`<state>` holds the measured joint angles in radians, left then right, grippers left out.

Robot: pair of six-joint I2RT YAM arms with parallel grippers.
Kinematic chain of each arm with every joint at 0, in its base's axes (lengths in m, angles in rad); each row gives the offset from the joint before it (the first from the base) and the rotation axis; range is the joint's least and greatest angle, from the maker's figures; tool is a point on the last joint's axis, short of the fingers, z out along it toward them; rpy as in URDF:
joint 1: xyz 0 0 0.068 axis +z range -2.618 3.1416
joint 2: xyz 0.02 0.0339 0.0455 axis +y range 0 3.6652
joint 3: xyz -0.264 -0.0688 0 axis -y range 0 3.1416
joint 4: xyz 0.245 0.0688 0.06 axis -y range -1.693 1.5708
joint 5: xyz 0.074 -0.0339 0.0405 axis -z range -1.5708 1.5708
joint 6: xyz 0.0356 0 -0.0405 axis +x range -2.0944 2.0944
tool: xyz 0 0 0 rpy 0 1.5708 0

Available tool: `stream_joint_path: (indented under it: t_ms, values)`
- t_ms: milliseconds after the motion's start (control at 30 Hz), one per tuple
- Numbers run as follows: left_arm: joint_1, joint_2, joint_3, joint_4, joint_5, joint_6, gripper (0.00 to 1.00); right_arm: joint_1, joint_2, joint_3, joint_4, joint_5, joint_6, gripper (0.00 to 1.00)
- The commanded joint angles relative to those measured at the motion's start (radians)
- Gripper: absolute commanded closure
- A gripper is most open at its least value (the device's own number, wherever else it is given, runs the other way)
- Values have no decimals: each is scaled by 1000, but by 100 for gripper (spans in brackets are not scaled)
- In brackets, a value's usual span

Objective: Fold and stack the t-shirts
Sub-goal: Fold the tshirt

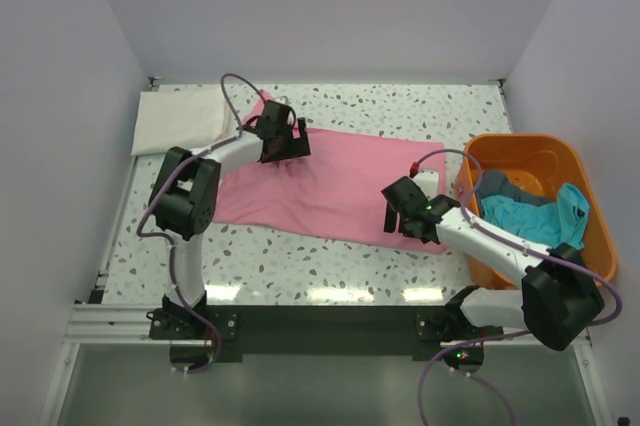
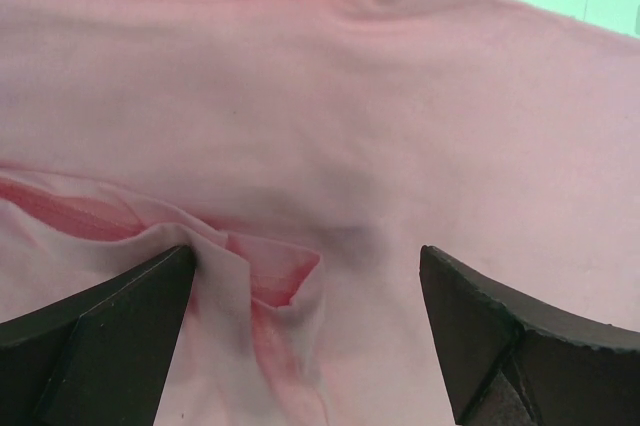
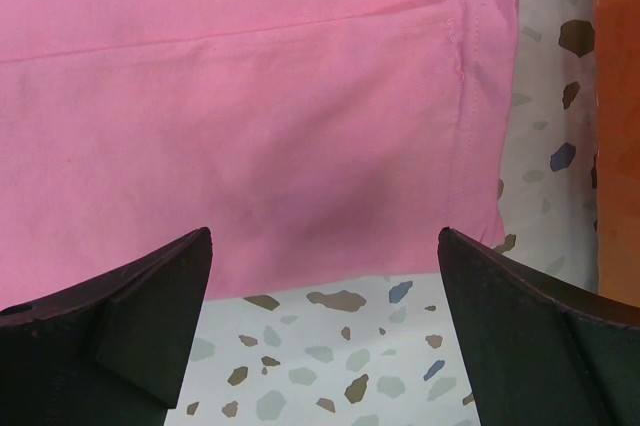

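The pink t-shirt point(image 1: 330, 186) lies spread flat across the middle of the table. My left gripper point(image 1: 283, 151) is open just above its far left part, jaws either side of a small fold point(image 2: 265, 276) in the cloth. My right gripper point(image 1: 405, 214) is open and empty over the shirt's near right corner point(image 3: 470, 186), by its hem. The white t-shirt point(image 1: 178, 121) lies folded at the far left. The teal t-shirt point(image 1: 535, 216) and grey t-shirt point(image 1: 497, 186) lie bunched in the orange basket point(image 1: 580, 171).
The orange basket stands at the right edge of the table, close to my right arm. White walls enclose the table on three sides. Speckled tabletop point(image 1: 300, 261) shows between the shirt and the near rail.
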<state>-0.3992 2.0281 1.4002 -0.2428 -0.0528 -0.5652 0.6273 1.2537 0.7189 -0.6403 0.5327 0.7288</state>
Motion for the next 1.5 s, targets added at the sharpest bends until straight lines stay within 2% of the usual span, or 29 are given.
stream_joint_path:
  t_ms: [0, 133, 233, 367, 433, 600, 833, 933, 1067, 1200, 1467]
  values:
    - [7, -5, 69, -32, -10, 5, 0, -3, -23, 17, -15, 32, 4, 1]
    - [10, -75, 16, -76, -71, 30, 0, -3, -10, 13, 2, 24, 0, 1]
    - [17, -189, -68, -98, -148, 30, 0, -3, 18, 22, 19, 12, -8, 1]
    - [33, -403, -246, -102, -214, -5, 0, -3, 62, 30, 74, -17, -25, 1]
    - [40, -448, -308, -95, -236, -33, 0, -3, 90, 34, 125, -39, -37, 1]
    - [108, -450, -475, -4, -95, -65, 0, -3, 162, 68, 195, -92, -87, 1]
    - [118, -459, -638, 16, -65, -101, 0, -3, 227, 16, 272, -155, -72, 1]
    - [118, -480, -685, -64, -96, -145, 0, -3, 211, -41, 277, -174, -46, 1]
    - [118, -603, -791, -186, -82, -202, 0, -1, 146, -116, 275, -204, -19, 1]
    - [118, -741, -831, -332, -191, -269, 0, -1, 87, -194, 289, -287, -5, 1]
    - [93, -907, -937, -386, -102, -331, 0, 0, -69, -263, 143, -350, 89, 1]
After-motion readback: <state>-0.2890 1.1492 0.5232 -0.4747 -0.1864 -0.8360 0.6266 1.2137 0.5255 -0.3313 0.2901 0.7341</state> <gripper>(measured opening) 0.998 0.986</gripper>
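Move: My left hand's target, the tshirt's near-left part, lies about 13 cm back and 11 cm left, some 2 cm lower. The far-left sleeve is roughly 11 cm ahead and 8 cm left; the white pad is 7 cm ahead and 29 cm left. From my right hand, the cloth I want is 3 cm ahead, 4 cm left and 4 cm down; the tshirt's near-right corner is 4 cm back and 9 cm right. I lift my left hand off the bunched cloth, arc it back and left over the tshirt, set the open fingers down on the near-left part and drag that about 11 cm back, turning some 25 degrees counter-clockwise overall. My open right hand sinks left and slightly forward onto the near-right cloth, then draws it back nearly 4 cm, its left side rolling up. ##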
